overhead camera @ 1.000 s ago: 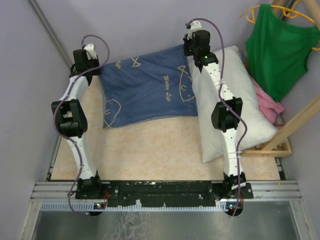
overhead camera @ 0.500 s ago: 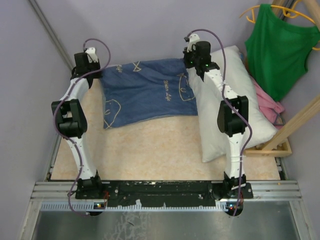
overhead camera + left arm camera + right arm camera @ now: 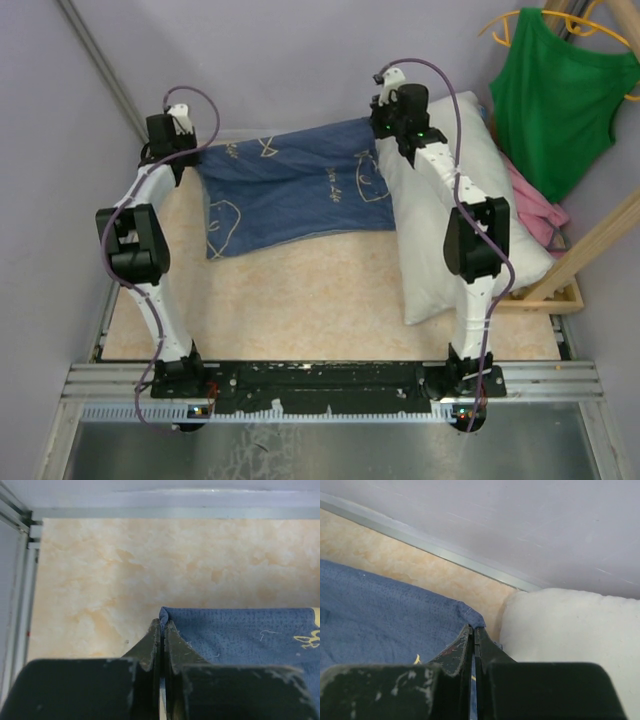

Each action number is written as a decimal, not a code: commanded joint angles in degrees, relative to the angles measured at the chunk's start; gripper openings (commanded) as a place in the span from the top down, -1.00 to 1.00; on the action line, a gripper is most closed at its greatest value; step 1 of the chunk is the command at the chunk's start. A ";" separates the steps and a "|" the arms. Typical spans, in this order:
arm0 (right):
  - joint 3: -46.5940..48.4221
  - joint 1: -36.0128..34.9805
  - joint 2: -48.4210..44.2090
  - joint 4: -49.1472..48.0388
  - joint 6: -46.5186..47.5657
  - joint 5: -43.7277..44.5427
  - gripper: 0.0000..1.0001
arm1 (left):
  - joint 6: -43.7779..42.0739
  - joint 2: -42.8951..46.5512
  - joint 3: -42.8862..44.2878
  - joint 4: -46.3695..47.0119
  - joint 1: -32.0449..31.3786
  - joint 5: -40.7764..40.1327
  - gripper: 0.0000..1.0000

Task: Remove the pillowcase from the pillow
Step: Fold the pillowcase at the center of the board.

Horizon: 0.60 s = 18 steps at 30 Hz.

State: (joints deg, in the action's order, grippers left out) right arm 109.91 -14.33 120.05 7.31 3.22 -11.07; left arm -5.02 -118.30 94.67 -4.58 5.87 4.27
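Note:
The denim-blue pillowcase (image 3: pixel 285 195) with pale drawn marks is stretched across the far half of the table, off the pillow. My left gripper (image 3: pixel 162 626) is shut on its far left corner (image 3: pixel 167 614). My right gripper (image 3: pixel 473 630) is shut on its far right corner (image 3: pixel 470 614). The plain white pillow (image 3: pixel 470 200) lies bare along the right side, just right of the right gripper, and shows as a white bulge (image 3: pixel 570 630) in the right wrist view. In the top view the left gripper (image 3: pixel 192 155) and right gripper (image 3: pixel 385 128) hold the cloth's far edge raised and taut.
A green tank top (image 3: pixel 560 90) hangs at the back right, with a pink garment (image 3: pixel 535 205) below it beside a wooden frame (image 3: pixel 560 290). Grey walls close the back and the left. Bare beige tabletop (image 3: pixel 300 300) lies in front of the pillowcase.
Both grippers have moved down and away from the back wall with the pillowcase's corners, so the cloth's far edge sits lower and flatter. The pillow has not moved.

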 commanded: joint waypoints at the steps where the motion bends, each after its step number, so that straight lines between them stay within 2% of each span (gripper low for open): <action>1: 0.52 0.32 -3.65 -1.56 -0.67 0.17 1.00 | -2.50 0.38 3.68 0.65 1.53 -5.45 1.00; 10: 2.42 -4.52 -1.84 1.01 2.76 2.01 1.00 | -4.59 -4.28 13.44 -2.47 4.22 -6.99 1.00; 14: 7.65 -5.68 1.93 3.63 2.38 1.40 1.00 | -6.25 -8.55 19.80 -3.91 4.50 -6.33 1.00; 18: 15.52 -5.59 6.94 5.83 3.07 2.49 1.00 | -6.08 -11.39 23.18 -3.84 4.68 -2.41 1.00</action>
State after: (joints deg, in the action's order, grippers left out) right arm 116.22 -20.67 123.50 12.32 4.56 -11.05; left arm -9.63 -127.09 114.28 -7.79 10.09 -0.36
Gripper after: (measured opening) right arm 0.007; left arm 0.013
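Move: Both hands already hold the far corners of the blue pillowcase above the board, the right hand higher. Its middle lies about 27 cm right of the left hand, 7 cm back and 9 below, and from the right hand some 22 cm left, 8 back and 17 below. The board's far-left corner is about 12 cm ahead and 13 left of the left hand, 12 below. The pillow's middle sits roughly 24 cm right of the right hand, 14 back and 13 lower. Leftward together, both hands carry the pillowcase some 7 cm, away from the pillow and turning slightly counter-clockwise. The left hand also rises about 5 cm and pushes nearly as far forward towards the board's far-left corner, fingertips tipping up a little, while the right stays almost level and draws back slightly. Both grippers keep their shut pinch on the corners. ##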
